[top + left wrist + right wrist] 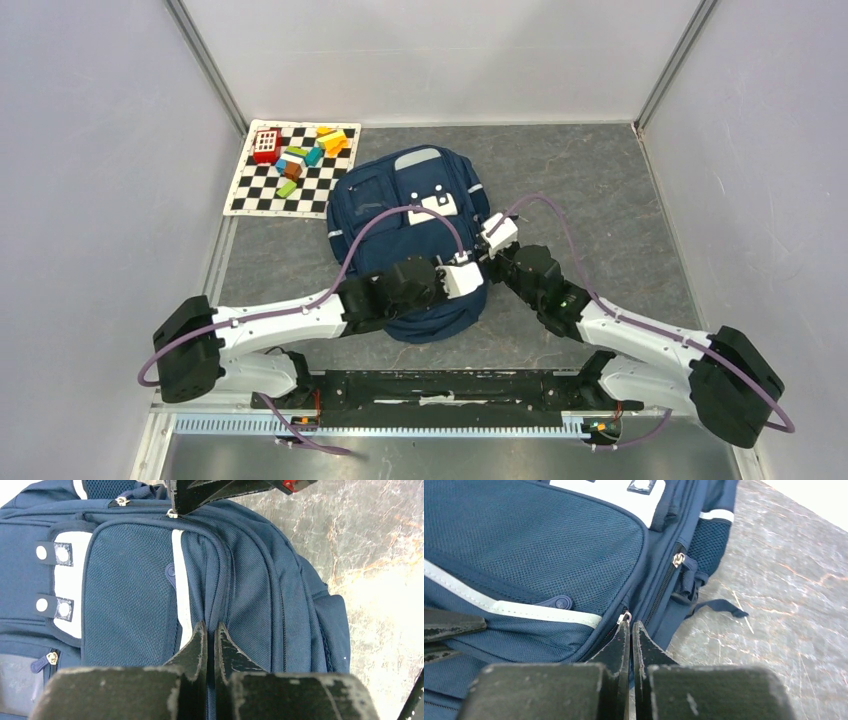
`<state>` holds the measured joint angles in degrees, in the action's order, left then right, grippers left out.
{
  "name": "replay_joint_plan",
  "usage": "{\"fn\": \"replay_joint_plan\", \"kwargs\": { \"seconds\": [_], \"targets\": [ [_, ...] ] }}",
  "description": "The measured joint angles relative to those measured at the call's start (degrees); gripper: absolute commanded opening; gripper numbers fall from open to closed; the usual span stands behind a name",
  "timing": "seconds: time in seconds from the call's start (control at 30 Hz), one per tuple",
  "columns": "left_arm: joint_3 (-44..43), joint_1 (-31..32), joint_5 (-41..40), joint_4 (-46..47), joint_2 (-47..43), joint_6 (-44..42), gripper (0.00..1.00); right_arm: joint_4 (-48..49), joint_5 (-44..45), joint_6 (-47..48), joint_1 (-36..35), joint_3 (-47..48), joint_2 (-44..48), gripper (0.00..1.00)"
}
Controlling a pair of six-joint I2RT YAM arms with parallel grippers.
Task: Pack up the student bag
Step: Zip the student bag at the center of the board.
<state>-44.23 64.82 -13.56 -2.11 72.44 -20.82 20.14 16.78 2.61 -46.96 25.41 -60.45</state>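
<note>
The student bag (405, 230), navy with grey stripes and a white buckle patch, lies flat in the middle of the table. My left gripper (470, 272) sits over its right lower part. In the left wrist view it (212, 630) is shut on a ridge of bag fabric (220, 580) beside the front pocket's zip. My right gripper (497, 235) comes in from the bag's right edge. In the right wrist view it (630, 625) is shut at a silver zipper pull (625, 616), whose ring shows just past the tips.
A checkerboard mat (290, 170) at the back left carries several coloured blocks (300, 155) and a red toy (266, 145). A second zipper pull (678, 559) and a loose strap (719, 605) hang on the bag's side. Grey enclosure walls stand on three sides.
</note>
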Motion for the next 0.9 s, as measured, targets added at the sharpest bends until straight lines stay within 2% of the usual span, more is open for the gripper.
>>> {"fn": "replay_joint_plan", "kwargs": {
  "seconds": [0.27,0.5,0.53,0.57,0.6,0.63,0.67,0.7,0.73,0.77,0.9],
  "targets": [
    [1.5,0.2,-1.6,-3.8,-3.1,0.0,0.02,-2.2,-14.2,2.7,4.8,5.2,-6.7,0.00],
    [1.6,0.3,-3.0,-5.3,-3.5,0.7,0.02,-1.8,-19.2,3.7,6.4,8.3,-10.6,0.00],
    [1.6,0.3,-3.2,-5.4,-3.7,1.0,0.05,-1.8,-19.5,3.7,6.5,8.4,-10.6,0.05],
    [1.6,0.3,-3.4,-5.3,-3.8,1.3,0.15,-1.8,-19.7,3.7,6.5,8.5,-10.6,0.13],
    [1.6,0.3,-3.5,-5.4,-4.0,1.8,0.30,-1.8,-20.0,3.7,6.6,8.5,-10.6,0.26],
    [1.6,0.3,-3.8,-5.4,-4.1,2.2,0.48,-1.8,-20.0,3.6,6.6,8.5,-10.5,0.39],
    [1.6,0.3,-4.1,-5.7,-4.3,3.1,0.73,-1.9,-19.9,3.4,6.8,8.5,-10.3,0.57],
    [1.6,0.6,-4.0,-7.0,-5.0,4.3,0.90,-1.9,-18.8,3.7,7.3,8.5,-9.9,0.75],
    [1.6,1.0,-4.0,-8.1,-5.5,4.9,0.99,-1.9,-17.7,3.8,8.2,8.5,-9.2,0.86],
    [1.6,1.4,-3.9,-9.0,-6.2,6.3,1.00,-2.1,-16.9,3.1,8.8,8.5,-8.4,0.97],
    [1.7,1.8,-3.9,-10.5,-8.5,10.7,1.00,-2.8,-14.1,2.1,10.3,8.5,-2.5,0.98]
  ]
}}
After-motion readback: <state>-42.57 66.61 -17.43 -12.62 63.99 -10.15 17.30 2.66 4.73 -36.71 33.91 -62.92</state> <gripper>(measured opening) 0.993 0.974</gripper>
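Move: Between the right fingers is the front pocket's zipper pull, its slider about 1 cm ahead. From the right hand, the side zipper's slider lies some 5 cm ahead, level sideways; the reflective strip's end about 2 cm left and 1 cm back; the white snap patch roughly 7 cm ahead and 9 cm left. The left hand pinches the piped edge of the student bag, that zipper pull about 6 cm ahead and 6 cm to its right, all near hand height. Dragging left together, the right hand keeps its pinch on the zipper pull and goes about 4 cm left and a little forward, turning some 15 degrees counter-clockwise, while the left still holds the piped edge and goes about 3 cm left. After a brief stall both open wide and let go: the right rises about 4 cm off the bag, swinging back right and slightly forward, the left easing back and slightly left. ##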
